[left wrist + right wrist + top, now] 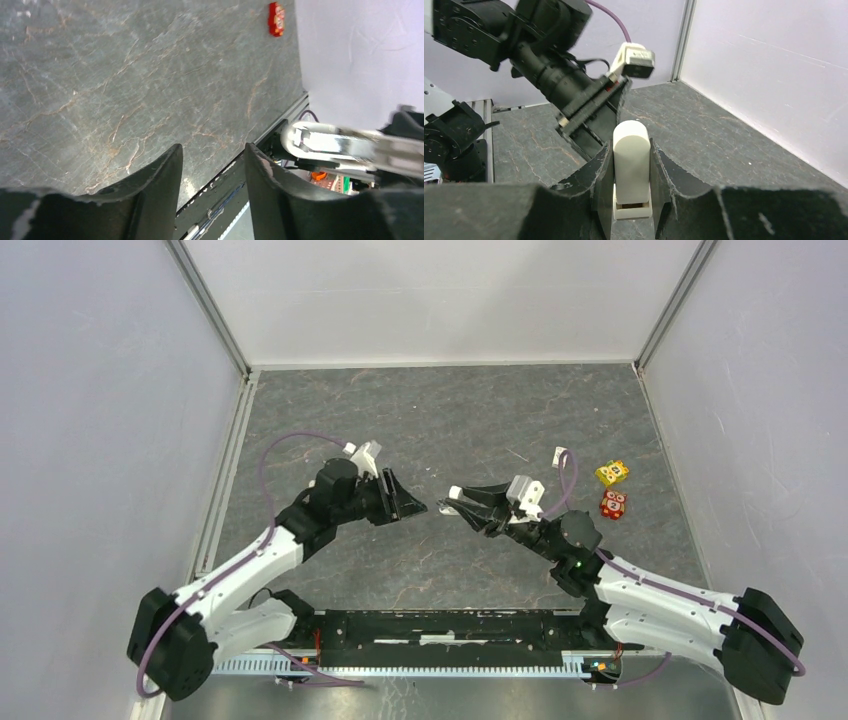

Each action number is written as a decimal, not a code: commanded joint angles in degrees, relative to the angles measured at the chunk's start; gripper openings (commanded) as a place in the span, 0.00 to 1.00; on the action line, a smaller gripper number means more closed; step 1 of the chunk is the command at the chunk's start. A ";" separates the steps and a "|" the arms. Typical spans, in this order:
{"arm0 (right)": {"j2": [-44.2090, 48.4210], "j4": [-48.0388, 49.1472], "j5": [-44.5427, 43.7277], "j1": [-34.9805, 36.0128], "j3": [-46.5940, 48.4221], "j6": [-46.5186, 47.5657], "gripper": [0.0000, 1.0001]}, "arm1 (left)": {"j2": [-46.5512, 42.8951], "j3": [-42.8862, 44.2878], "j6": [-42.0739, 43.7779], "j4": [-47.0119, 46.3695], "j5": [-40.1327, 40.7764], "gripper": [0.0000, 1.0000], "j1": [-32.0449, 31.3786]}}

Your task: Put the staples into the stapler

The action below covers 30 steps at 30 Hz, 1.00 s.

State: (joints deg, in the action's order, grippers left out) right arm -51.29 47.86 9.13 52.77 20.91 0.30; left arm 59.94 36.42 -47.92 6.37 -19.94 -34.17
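Note:
My right gripper [631, 144] is shut on a cream-white stapler [630, 172], which stands between its jaws with the rounded end pointing away. From above, the stapler's tip [455, 492] shows at the front of the right gripper [450, 503], held above the table's middle. My left gripper [414, 506] faces it from the left, a short gap apart. Its jaws [212, 148] stand open with nothing between them. A small whitish box [560, 454] lies behind the right arm. I cannot make out the staples themselves.
A yellow cartoon-face cube [612, 472] and a red one [613, 504] sit at the right of the grey marbled table [440, 410]. White walls close in the back and both sides. The black base rail [440, 625] runs along the near edge.

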 commanded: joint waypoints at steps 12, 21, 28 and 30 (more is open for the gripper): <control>0.16 -4.69 9.53 0.06 8.27 -12.40 0.00 | -22.78 -1.07 44.95 -11.96 -19.20 0.80 0.10; -1.53 3.06 15.38 0.08 8.33 -19.39 0.00 | -18.50 -0.75 45.62 -16.01 -26.54 0.85 -0.02; -3.27 5.79 15.29 0.13 7.93 -20.70 0.00 | -15.95 -3.23 38.35 -27.11 -30.27 0.84 -0.50; -3.81 6.02 15.43 0.04 8.19 -20.76 0.00 | -14.75 -2.90 37.84 -27.29 -30.80 0.84 -0.71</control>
State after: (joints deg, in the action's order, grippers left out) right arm -54.35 49.39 23.62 52.77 26.89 -18.92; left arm 43.40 33.93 -6.66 -14.13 -47.27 -34.30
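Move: The open stapler is already gripped in the right hand, its middle about 3 cm left of that hand, 1 cm ahead and 1 cm below. From the empty left hand the stapler is some 10 cm right, 1 cm back and 11 cm higher. On the table, roughly 27 cm below the right hand, lie the white box, 23 cm ahead and 18 cm right, and the red block, 12 cm ahead and 31 cm right. Left hand rises 13 cm and back towards the stapler, turning and opening; right brings stapler 5 cm back. ##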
